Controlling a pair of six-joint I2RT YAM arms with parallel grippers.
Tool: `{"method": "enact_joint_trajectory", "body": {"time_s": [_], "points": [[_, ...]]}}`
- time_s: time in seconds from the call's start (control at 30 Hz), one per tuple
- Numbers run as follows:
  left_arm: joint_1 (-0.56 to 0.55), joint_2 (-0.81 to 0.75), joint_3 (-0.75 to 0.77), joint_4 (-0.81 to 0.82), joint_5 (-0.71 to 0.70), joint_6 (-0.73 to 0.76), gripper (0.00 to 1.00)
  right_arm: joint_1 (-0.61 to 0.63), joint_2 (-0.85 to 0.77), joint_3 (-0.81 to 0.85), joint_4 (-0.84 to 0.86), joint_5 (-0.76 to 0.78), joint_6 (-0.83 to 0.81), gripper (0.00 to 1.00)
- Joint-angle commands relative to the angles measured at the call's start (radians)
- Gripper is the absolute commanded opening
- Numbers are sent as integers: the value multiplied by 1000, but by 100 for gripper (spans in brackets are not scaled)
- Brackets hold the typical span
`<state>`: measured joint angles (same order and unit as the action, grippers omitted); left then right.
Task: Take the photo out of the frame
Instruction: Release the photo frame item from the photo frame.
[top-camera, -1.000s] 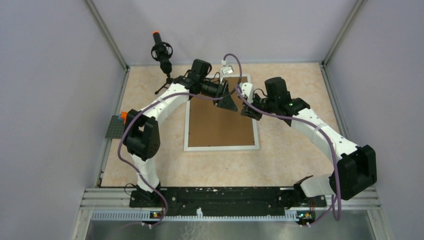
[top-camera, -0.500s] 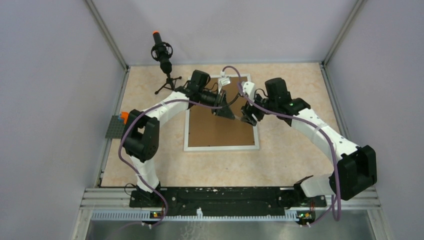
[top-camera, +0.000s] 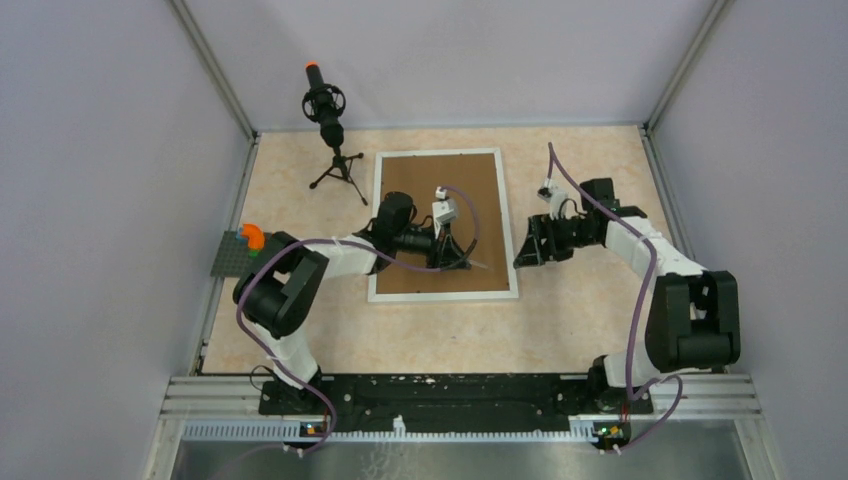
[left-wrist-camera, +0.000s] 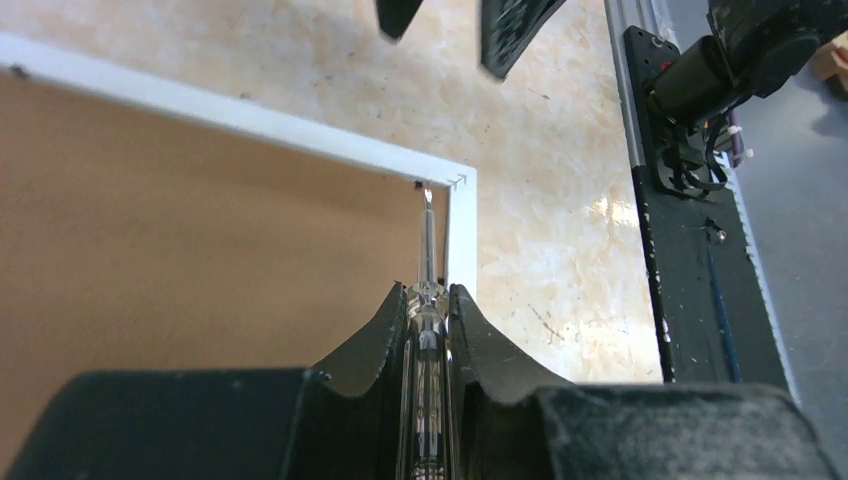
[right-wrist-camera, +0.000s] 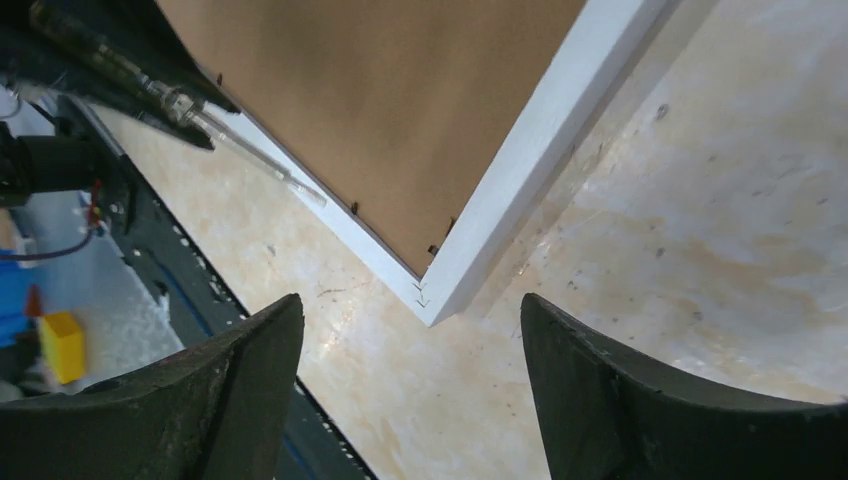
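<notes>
The white frame (top-camera: 443, 295) lies face down on the table, its brown backing board (top-camera: 440, 200) up. The photo is hidden under that board. My left gripper (top-camera: 462, 258) hovers low over the board near the frame's near right corner. It is shut on a thin tool with a clear handle (left-wrist-camera: 427, 250), and the metal tip points at the inner corner of the frame (left-wrist-camera: 460, 230). My right gripper (top-camera: 522, 250) stands open just right of the frame. The frame's corner (right-wrist-camera: 540, 140) shows between its fingers, apart from them, and the tool (right-wrist-camera: 240, 145) crosses that view's upper left.
A microphone on a small tripod (top-camera: 325, 115) stands at the far left. A grey plate with an orange block (top-camera: 232, 250) sits at the table's left edge. The black base rail (top-camera: 440, 395) runs along the near edge. Walls close in on the left, right and back.
Both grippers met over the frame's far right part a second ago. The left one closed on the tool and swung to the near right corner. The right one opened and drew off to the right.
</notes>
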<state>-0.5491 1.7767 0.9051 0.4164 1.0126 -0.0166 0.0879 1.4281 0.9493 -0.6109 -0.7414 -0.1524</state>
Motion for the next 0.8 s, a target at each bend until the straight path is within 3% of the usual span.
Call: {"method": "enact_joint_trajectory", "body": {"time_s": [0.0,0.23,0.77], "points": [[-58,23,-36,241,-58,-8,0,-23,79,-27,15,-107,72,74],[-82,79,-57,304,-74,-32,0,-24,171,-45,54,-104,96,57],[-124,167,-75,350,-120,-39,0,-24,316,-59,108,-127,145,41]]}}
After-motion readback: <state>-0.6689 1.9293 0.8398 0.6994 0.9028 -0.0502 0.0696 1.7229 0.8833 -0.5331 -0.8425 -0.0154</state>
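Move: The black tab inside the frame's right rail, by the near-right corner, lies about 10 cm to the right of the left hand, 3 cm back and 8 cm down; the corner is some 2 cm farther right and 2 cm nearer the base than the tab. Another tab on the near rail is roughly 7 cm right, 5 cm back and 8 cm down. From the right hand, that corner is about 3 cm left, 4 cm back and 9 cm below. First rightward, then down about 5 cm, the left hand carries the screwdriver's tip towards the tab beside the near-right corner, keeping its grip. The right hand sinks some 7.5 cm and draws back 2 cm beside it, tipping about 20 degrees as its fingers narrow to roughly half open around the right rail's end. ##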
